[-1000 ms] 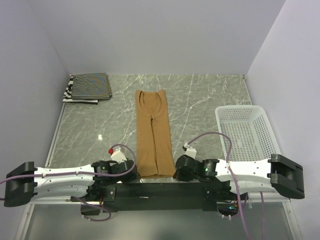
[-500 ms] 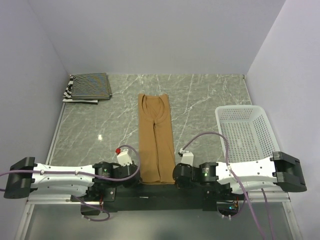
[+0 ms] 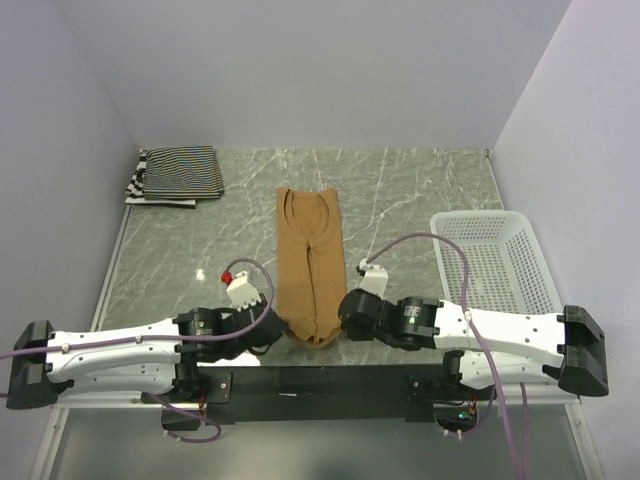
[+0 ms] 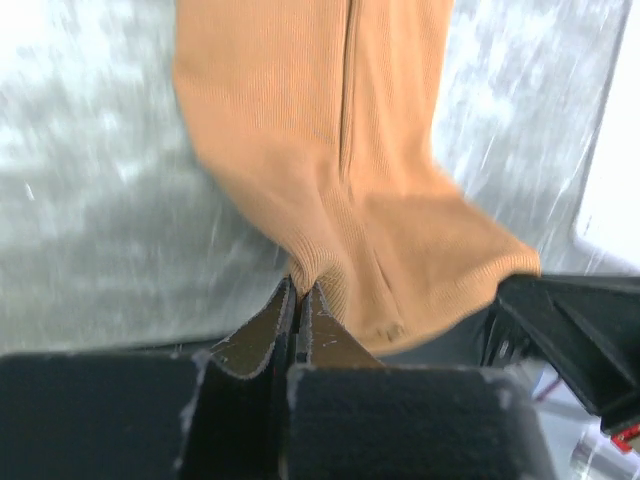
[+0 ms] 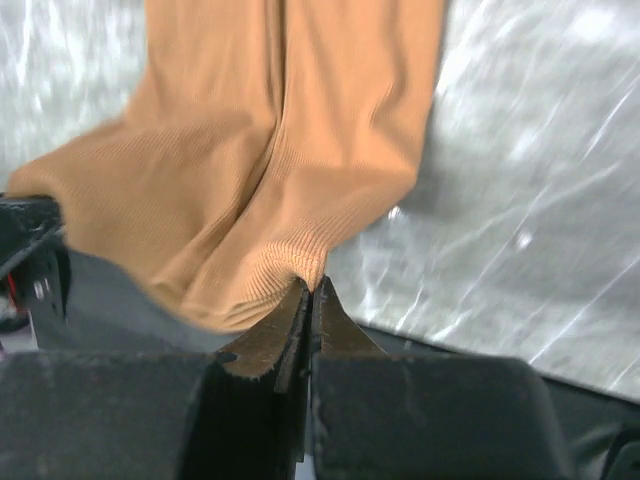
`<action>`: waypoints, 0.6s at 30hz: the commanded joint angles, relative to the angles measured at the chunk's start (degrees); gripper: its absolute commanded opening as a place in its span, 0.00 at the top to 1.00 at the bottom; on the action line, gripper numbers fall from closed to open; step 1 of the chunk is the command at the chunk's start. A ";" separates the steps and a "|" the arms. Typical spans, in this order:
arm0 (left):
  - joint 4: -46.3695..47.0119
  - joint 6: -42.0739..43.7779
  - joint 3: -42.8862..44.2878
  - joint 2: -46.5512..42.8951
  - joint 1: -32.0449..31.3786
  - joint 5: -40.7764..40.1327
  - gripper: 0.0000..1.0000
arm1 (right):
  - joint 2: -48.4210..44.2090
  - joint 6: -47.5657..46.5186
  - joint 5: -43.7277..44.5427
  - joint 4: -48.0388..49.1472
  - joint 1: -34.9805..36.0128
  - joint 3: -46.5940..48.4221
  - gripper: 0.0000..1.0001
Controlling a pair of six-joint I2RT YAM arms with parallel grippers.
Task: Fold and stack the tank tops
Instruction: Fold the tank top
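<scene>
A plain tan-brown tank top (image 3: 309,262) lies lengthwise down the middle of the marble table. Its near hem is lifted off the table and sags between my two grippers. My left gripper (image 3: 283,330) is shut on the hem's left corner (image 4: 305,272). My right gripper (image 3: 342,318) is shut on the hem's right corner (image 5: 308,268). The left gripper (image 4: 298,290) and the right gripper (image 5: 310,288) each pinch bunched ribbed fabric at the fingertips. Two folded striped tank tops (image 3: 180,172) lie stacked at the far left corner.
A white plastic lattice basket (image 3: 495,262) stands at the right side of the table, just behind my right arm. Walls close the table in at the left, back and right. The black mounting bar (image 3: 330,378) runs along the near edge.
The left gripper closed on the hem's left corner. Both grippers have since moved away from the near edge and lifted the hem, so the tan top's near end now bunches and sags.
</scene>
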 commanded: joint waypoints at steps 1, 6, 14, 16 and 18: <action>3.11 7.22 2.78 -0.45 4.51 -3.93 0.99 | 0.76 -6.08 2.57 0.27 -4.90 3.39 1.00; 13.30 19.87 4.62 0.16 17.34 -1.66 0.99 | 3.73 -14.42 -0.33 4.14 -14.90 6.82 1.00; 30.17 36.13 13.48 19.71 39.65 11.43 0.92 | 21.90 -28.31 -12.97 12.76 -31.45 20.94 0.96; 34.74 38.33 16.56 28.06 44.49 17.55 0.84 | 26.31 -30.51 -15.35 14.43 -34.60 24.47 0.84; 37.29 39.84 19.46 33.98 47.41 22.59 0.72 | 33.08 -31.48 -18.52 13.13 -36.11 30.62 0.65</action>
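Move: At the near end, both shut grippers hold the lifted hem corners of the brown tank top, some 9 cm above the table. From the left hand, the neckline lies on the table about 36 cm ahead and 6 cm right; from the right hand, about 36 cm ahead and 9 cm left. The striped stack is roughly 52 cm ahead and 36 cm left of the left hand; the empty basket is some 16 cm ahead and 43 cm right of the right hand. Swinging quickly forward side by side, both hands carry the pinched hem corners over the lower half of the tank top towards its neckline, a little over 20 cm, speeding up and rising only a few centimetres before starting to sink. The left fingers tip up and turn counter-clockwise, some 15 degrees; at the very end, still travelling forward, both grippers begin to open. ##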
